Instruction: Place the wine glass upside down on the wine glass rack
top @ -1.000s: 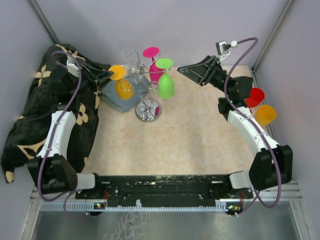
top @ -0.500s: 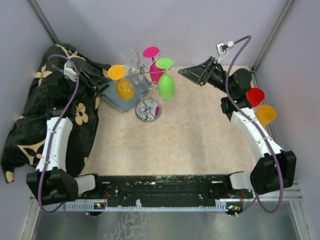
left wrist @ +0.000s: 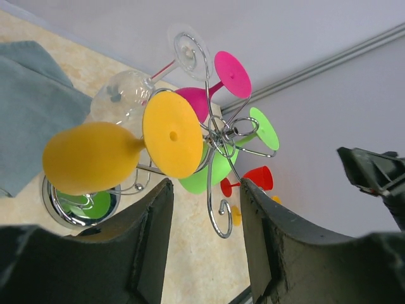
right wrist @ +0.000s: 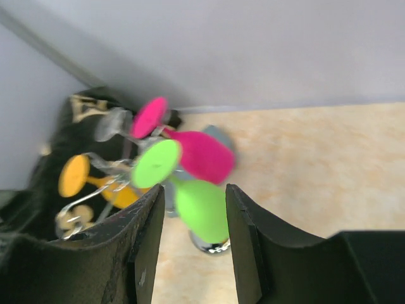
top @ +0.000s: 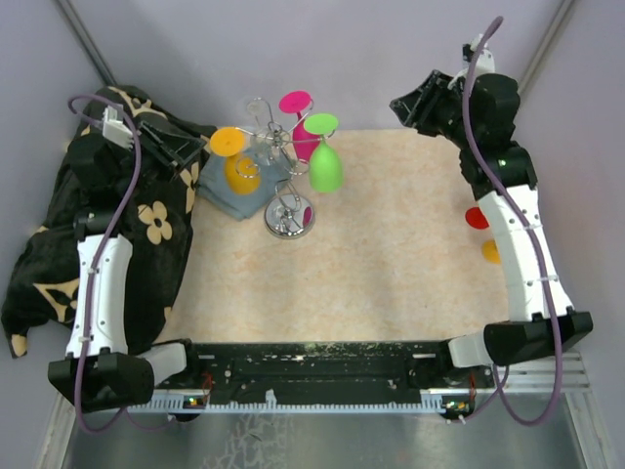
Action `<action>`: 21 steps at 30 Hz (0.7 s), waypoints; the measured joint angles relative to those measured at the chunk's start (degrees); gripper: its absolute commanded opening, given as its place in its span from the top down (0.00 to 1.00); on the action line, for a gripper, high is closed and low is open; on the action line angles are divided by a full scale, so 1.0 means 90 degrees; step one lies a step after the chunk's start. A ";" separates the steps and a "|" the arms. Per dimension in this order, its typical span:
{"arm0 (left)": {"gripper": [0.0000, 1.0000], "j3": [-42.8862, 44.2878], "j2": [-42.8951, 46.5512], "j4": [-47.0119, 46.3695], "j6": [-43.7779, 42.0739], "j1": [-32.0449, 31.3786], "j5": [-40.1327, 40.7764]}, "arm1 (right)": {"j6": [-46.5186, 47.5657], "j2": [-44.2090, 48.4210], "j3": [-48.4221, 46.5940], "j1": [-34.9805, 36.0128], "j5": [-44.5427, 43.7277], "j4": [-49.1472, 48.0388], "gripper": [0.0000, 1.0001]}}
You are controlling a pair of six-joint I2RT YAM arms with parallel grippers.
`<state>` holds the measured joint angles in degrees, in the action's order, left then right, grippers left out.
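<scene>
The silver wine glass rack (top: 276,147) stands at the back centre on its shiny round base (top: 289,221). An orange wine glass (top: 236,164) hangs upside down on its left arm, and pink (top: 301,125), green (top: 324,164) and clear (top: 256,107) glasses hang on other arms. My left gripper (top: 187,153) is just left of the orange glass, open and empty. In the left wrist view the orange glass (left wrist: 95,157) hangs ahead of the spread gripper (left wrist: 205,185). My right gripper (top: 410,106) is raised at the back right, open and empty (right wrist: 194,190).
A blue-grey cloth (top: 227,191) lies under the rack's left side. A black floral blanket (top: 54,254) covers the left edge. A red glass (top: 476,217) and another orange glass (top: 490,252) stand at the right, partly hidden by the right arm.
My left gripper drew back to the left, away from the orange glass's foot, and opened a little wider. My right arm swung back toward the far right corner.
</scene>
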<state>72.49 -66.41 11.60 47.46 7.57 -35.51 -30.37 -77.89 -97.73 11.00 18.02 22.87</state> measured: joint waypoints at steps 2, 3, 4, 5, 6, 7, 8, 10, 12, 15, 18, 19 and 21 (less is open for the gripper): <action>0.48 0.0046 0.0017 -0.0005 -0.0015 0.0010 0.0012 | 0.0245 -0.0262 -0.0219 -0.0053 -0.0522 0.0559 0.56; 0.48 0.0083 0.0017 -0.0005 -0.0029 0.0010 0.0015 | 0.0362 -0.0437 -0.0325 -0.0087 -0.0801 0.0828 0.56; 0.48 0.0112 0.0017 -0.0015 -0.0044 0.0010 0.0012 | 0.0459 -0.0624 -0.0413 -0.0121 -0.1083 0.1078 0.56; 0.48 0.0121 0.0019 -0.0041 -0.0049 0.0010 0.0007 | 0.0549 -0.0831 -0.0488 -0.0160 -0.1382 0.1324 0.56; 0.48 0.0134 0.0022 -0.0075 -0.0046 0.0010 -0.0012 | 0.0646 -0.1088 -0.0566 -0.0219 -0.1744 0.1632 0.56; 0.48 0.0138 0.0022 -0.0124 -0.0044 0.0010 -0.0024 | 0.0685 -0.1239 -0.0588 -0.0262 -0.1950 0.1783 0.56; 0.48 0.0138 0.0022 -0.0153 -0.0039 0.0010 -0.0036 | 0.0733 -0.1423 -0.0619 -0.0328 -0.2225 0.2011 0.56; 0.48 0.0136 0.0022 -0.0231 -0.0012 0.0010 -0.0061 | 0.0816 -0.1729 -0.0624 -0.0449 -0.2771 0.2392 0.56; 0.48 0.0124 0.0022 -0.0369 0.0049 0.0010 -0.0104 | 0.0874 -0.1936 -0.0646 -0.0556 -0.3240 0.2701 0.56; 0.48 0.0112 0.0022 -0.0534 0.0109 0.0010 -0.0187 | 0.0925 -0.2108 -0.0760 -0.0726 -0.3721 0.2977 0.56; 0.48 0.0102 0.0022 -0.0646 0.0134 0.0010 -0.0250 | 0.0925 -0.2149 -0.0862 -0.1003 -0.3946 0.3113 0.56; 0.47 0.0095 0.0022 -0.0675 0.0141 0.0010 -0.0260 | 0.0923 -0.2149 -0.0874 -0.1120 -0.4000 0.3133 0.56; 0.47 0.0063 0.0022 -0.0767 0.0180 0.0010 -0.0294 | 0.0920 -0.2149 -0.0903 -0.1379 -0.4044 0.3189 0.56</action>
<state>73.06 -66.22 4.69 49.08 7.66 -38.15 -22.09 -97.23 -105.86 -1.41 -18.37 51.57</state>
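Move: The red glass stands about 33 cm to the right of the right gripper, 7 cm ahead and some 34 cm below. The orange glass beside it is about 11 cm nearer the base and 3 cm farther right than the red one. On the rack, the green glass hangs some 16 cm left of the right gripper, 10 cm ahead and 20 cm below. From the left gripper the red glass lies roughly 79 cm right, 9 cm ahead and 28 cm below. Swing the empty right gripper away from the rack towards the red glass, about 20 cm right and nearly as far down, edging forward early on; finish level to the right once low. Tip the fingers down and turn them clockwise some 45 degrees, keeping them half open and touching nothing. Raise the left gripper about 3 cm, still open beside the rack. ##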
